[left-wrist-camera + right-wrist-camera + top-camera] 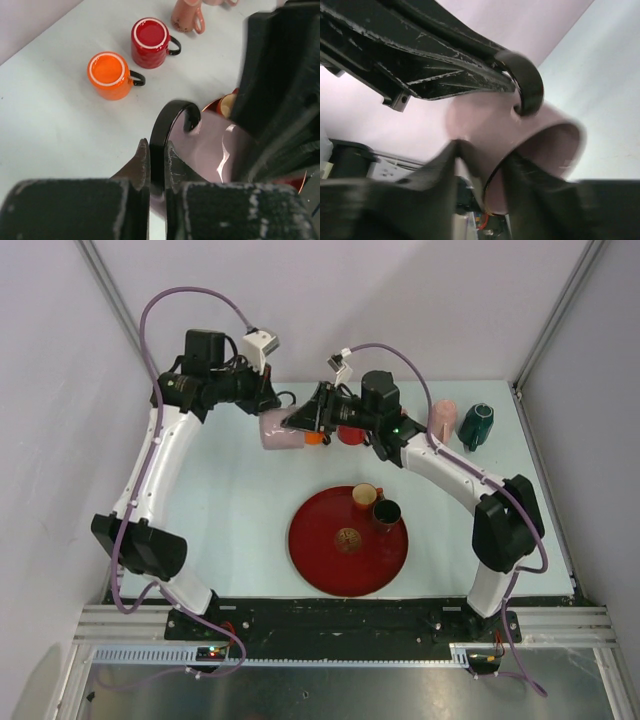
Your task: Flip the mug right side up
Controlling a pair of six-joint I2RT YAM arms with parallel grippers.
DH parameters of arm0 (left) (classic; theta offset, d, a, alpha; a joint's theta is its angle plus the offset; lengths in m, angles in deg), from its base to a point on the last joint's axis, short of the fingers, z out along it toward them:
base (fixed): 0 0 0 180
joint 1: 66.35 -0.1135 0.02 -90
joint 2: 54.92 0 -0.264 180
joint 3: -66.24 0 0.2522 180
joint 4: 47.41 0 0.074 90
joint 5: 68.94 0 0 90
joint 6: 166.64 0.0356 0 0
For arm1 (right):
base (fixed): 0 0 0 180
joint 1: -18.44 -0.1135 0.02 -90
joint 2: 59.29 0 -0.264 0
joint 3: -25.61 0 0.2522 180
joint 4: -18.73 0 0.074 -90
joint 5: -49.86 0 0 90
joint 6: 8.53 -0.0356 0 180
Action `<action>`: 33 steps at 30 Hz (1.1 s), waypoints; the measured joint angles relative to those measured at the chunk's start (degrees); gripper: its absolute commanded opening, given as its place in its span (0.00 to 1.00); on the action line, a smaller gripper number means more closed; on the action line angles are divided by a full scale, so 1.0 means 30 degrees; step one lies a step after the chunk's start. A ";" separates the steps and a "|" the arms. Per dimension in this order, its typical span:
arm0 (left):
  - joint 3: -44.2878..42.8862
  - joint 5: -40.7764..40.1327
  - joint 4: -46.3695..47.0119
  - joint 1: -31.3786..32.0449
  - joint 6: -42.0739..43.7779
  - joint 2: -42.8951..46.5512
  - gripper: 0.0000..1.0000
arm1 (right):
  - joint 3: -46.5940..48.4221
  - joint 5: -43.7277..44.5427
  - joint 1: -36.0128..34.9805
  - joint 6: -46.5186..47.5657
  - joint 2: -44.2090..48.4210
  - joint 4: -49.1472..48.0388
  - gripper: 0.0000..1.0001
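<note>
A pale pink mug (278,430) with a black handle (170,120) is held on its side between the two grippers, above the back middle of the table. My left gripper (270,405) is shut on the handle; its two fingertips (141,160) pinch the black loop in the left wrist view. My right gripper (303,420) grips the mug's wall at the rim, one finger inside the mouth (530,175) and one outside. The mug's open mouth (545,150) faces the right wrist camera. The mug does not touch the table.
An orange mug (107,75) and a red mug (150,42) stand upside down just right of the pink mug. A speckled pink mug (443,420) and a teal mug (476,426) sit back right. A red plate (320,560) in front holds two mugs (365,497).
</note>
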 measured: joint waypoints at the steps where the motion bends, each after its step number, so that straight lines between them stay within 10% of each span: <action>1: 0.0000 0.0131 0.0000 0.0000 -0.0044 0.0000 0.00 | 0.0000 -0.0211 -0.0015 -0.0204 -0.0095 -0.0160 0.07; 3: 0.0000 0.0197 -0.0029 -0.0189 0.0058 0.0015 0.07 | 0.0015 -0.0678 0.0073 -0.0816 -0.0153 -0.0576 0.02; 7: 0.0007 0.0117 0.0124 -0.0204 0.0000 -0.0124 0.84 | 0.0051 -0.0532 0.0058 -0.0138 -0.0044 0.0022 0.00; 9: 0.0066 0.0087 0.0299 -0.0335 -0.0189 -0.0102 0.96 | -0.0219 0.0044 -0.0007 0.0845 0.0146 0.1275 0.00; 20: 0.0605 -0.3978 0.0466 -0.2229 -0.0546 -0.0015 1.00 | 0.1086 0.8641 -0.3322 1.1220 -0.0095 1.5118 0.00; 33: 0.1246 -0.7104 0.0452 -0.2310 -0.0561 -0.0481 1.00 | 0.2025 1.2313 -0.5916 1.5125 -0.3366 1.9001 0.00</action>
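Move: The mauve mug hangs sideways between the hands: its middle is some 4 cm left of the right hand, about level with it and neither ahead nor back, and roughly 5 cm back, 3 cm right and 2 cm below the left hand, which still grips its handle. From the right hand, the red plate's middle lies about 16 cm back, 10 cm right and 32 cm down. On the plate, the cream mug stands about 6 cm back and 14 cm right of that hand, and the dark mug about 10 cm back and 19 cm right, both some 29 cm down. The right fingers finish closing and pinch the mug's wall at its rim, then the left fingers open wide off the handle and that hand draws away about 11 cm to the left and a little forward and down, turning counter-clockwise. Keeping its pinch, the right hand carries the mug some 24 cm down towards the far left part of the red plate, straight down at first and then also back and slightly right, while the wrist rolls about 70 degrees so that the fingers swing from pointing left to pointing mostly down. ##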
